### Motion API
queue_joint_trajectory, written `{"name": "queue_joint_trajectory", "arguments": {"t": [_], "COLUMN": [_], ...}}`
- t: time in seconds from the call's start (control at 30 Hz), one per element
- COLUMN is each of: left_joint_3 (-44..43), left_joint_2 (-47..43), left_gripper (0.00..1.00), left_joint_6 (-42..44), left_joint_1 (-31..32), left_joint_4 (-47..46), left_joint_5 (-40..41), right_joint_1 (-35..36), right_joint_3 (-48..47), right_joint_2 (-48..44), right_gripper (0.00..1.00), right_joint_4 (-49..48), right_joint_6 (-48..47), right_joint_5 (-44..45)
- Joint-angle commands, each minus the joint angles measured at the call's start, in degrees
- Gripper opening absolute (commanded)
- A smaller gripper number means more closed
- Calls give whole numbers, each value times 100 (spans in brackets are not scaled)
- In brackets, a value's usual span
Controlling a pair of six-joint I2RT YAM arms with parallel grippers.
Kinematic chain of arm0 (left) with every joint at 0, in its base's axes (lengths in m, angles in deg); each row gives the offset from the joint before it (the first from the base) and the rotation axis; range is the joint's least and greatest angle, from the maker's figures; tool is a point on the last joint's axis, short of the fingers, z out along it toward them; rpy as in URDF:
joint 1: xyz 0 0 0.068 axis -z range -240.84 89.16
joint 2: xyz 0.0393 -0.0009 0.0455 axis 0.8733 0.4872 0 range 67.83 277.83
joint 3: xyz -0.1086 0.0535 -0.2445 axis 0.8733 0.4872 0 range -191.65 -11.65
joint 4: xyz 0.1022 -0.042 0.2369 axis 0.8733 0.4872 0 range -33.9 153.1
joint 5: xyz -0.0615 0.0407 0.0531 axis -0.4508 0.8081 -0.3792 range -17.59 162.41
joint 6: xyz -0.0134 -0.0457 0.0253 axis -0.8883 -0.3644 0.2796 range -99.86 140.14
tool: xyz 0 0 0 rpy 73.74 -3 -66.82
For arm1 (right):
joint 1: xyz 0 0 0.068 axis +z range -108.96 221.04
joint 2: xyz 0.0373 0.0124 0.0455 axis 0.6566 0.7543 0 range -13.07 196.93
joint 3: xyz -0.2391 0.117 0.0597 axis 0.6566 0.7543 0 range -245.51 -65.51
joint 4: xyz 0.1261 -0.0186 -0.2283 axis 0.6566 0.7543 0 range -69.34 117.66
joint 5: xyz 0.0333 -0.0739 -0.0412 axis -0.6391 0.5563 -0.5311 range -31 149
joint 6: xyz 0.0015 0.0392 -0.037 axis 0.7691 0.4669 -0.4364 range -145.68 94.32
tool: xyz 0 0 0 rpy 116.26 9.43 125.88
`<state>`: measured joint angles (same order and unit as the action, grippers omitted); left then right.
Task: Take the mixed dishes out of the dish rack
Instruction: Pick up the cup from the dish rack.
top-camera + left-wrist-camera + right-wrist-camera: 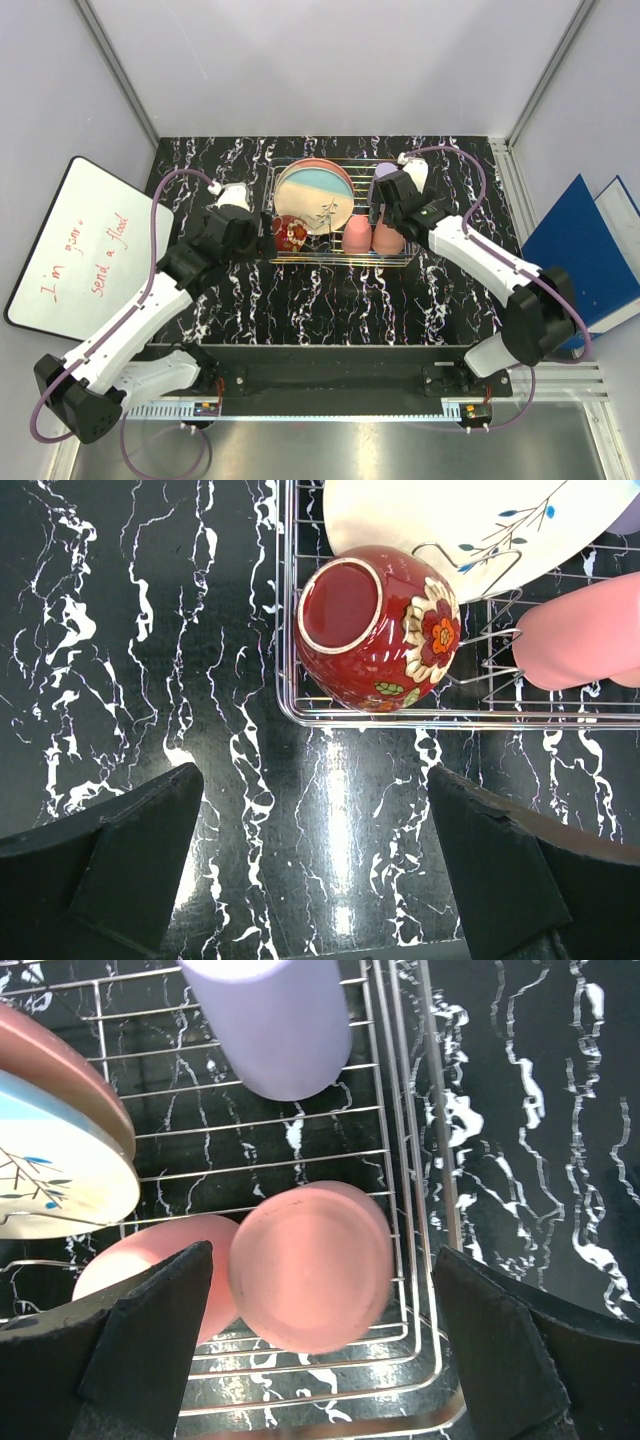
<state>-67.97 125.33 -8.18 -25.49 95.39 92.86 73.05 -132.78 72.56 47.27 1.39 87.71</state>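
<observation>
The silver wire dish rack [340,258] stands at the table's middle back. It holds two leaning plates, cream/blue [315,200] in front of cream/pink [322,163], a red flowered bowl [290,234] on its side, two upturned pink cups [356,235] [388,240] and a lavender cup [385,171]. My left gripper [262,243] is open and empty, just left of the red bowl [375,627]. My right gripper [378,210] is open and hovers over the right pink cup [312,1265], fingers on either side above it. The lavender cup [270,1020] lies beyond. No blue-white bowl shows.
A whiteboard with red writing [80,240] lies off the table's left. Blue folders [580,250] lie off the right. The rack's near rail [450,718] runs just ahead of my left fingers. The table is black marble-patterned [330,310].
</observation>
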Motion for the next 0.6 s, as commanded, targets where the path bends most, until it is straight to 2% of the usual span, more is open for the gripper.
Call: {"name": "queue_joint_trajectory", "arguments": {"t": [0.0,0.1,0.17,0.23,0.27,0.4,0.47,0.57], "left_joint_3": [24,42,50,50,50,50,33,-2], "left_joint_2": [-10,-19,-28,-54,-45,-54,-36,-10], "left_gripper": [99,99,99,99,99,99,99,99], "left_joint_6": [-60,-60,-60,-60,-60,-86,-104,-104], "left_joint_1": [24,24,24,24,24,24,24,24], "left_joint_4": [-211,-202,-202,-202,-211,-202,-202,-202], "left_joint_5": [-76,-85,-76,-67,-67,-76,-85,-76], "right_joint_1": [-11,-11,-11,-11,-11,-2,-11,-2], "right_joint_3": [20,82,99,126,135,135,135,21], "right_joint_2": [261,393,429,429,394,166,-9,-352], "right_gripper": [100,100,93,80,70,54,42,40], "right_joint_4": [-227,-235,-235,-244,-244,-262,-262,-227], "right_joint_6": [26,97,106,114,106,62,-8,-140], "right_joint_5": [-234,-252,-234,-191,-129,29,135,214]}}
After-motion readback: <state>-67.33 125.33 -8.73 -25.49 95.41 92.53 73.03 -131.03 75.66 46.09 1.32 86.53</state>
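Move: The right-hand pink cup stands bottom-up in the dish rack almost straight beneath the open right hand, its middle some 6 cm below and 1 cm left. The other pink cup is right beside it, about 7 cm to the hand's left and level fore and aft; the purple cup is roughly 9 cm ahead and 2 cm left, both about as low. From the left hand, the right-hand pink cup lies about 10 cm ahead, 27 cm right and 10 cm lower. The right hand sinks about 3.5 cm, pinches the right-hand pink cup near its upturned base, and starts rising. ##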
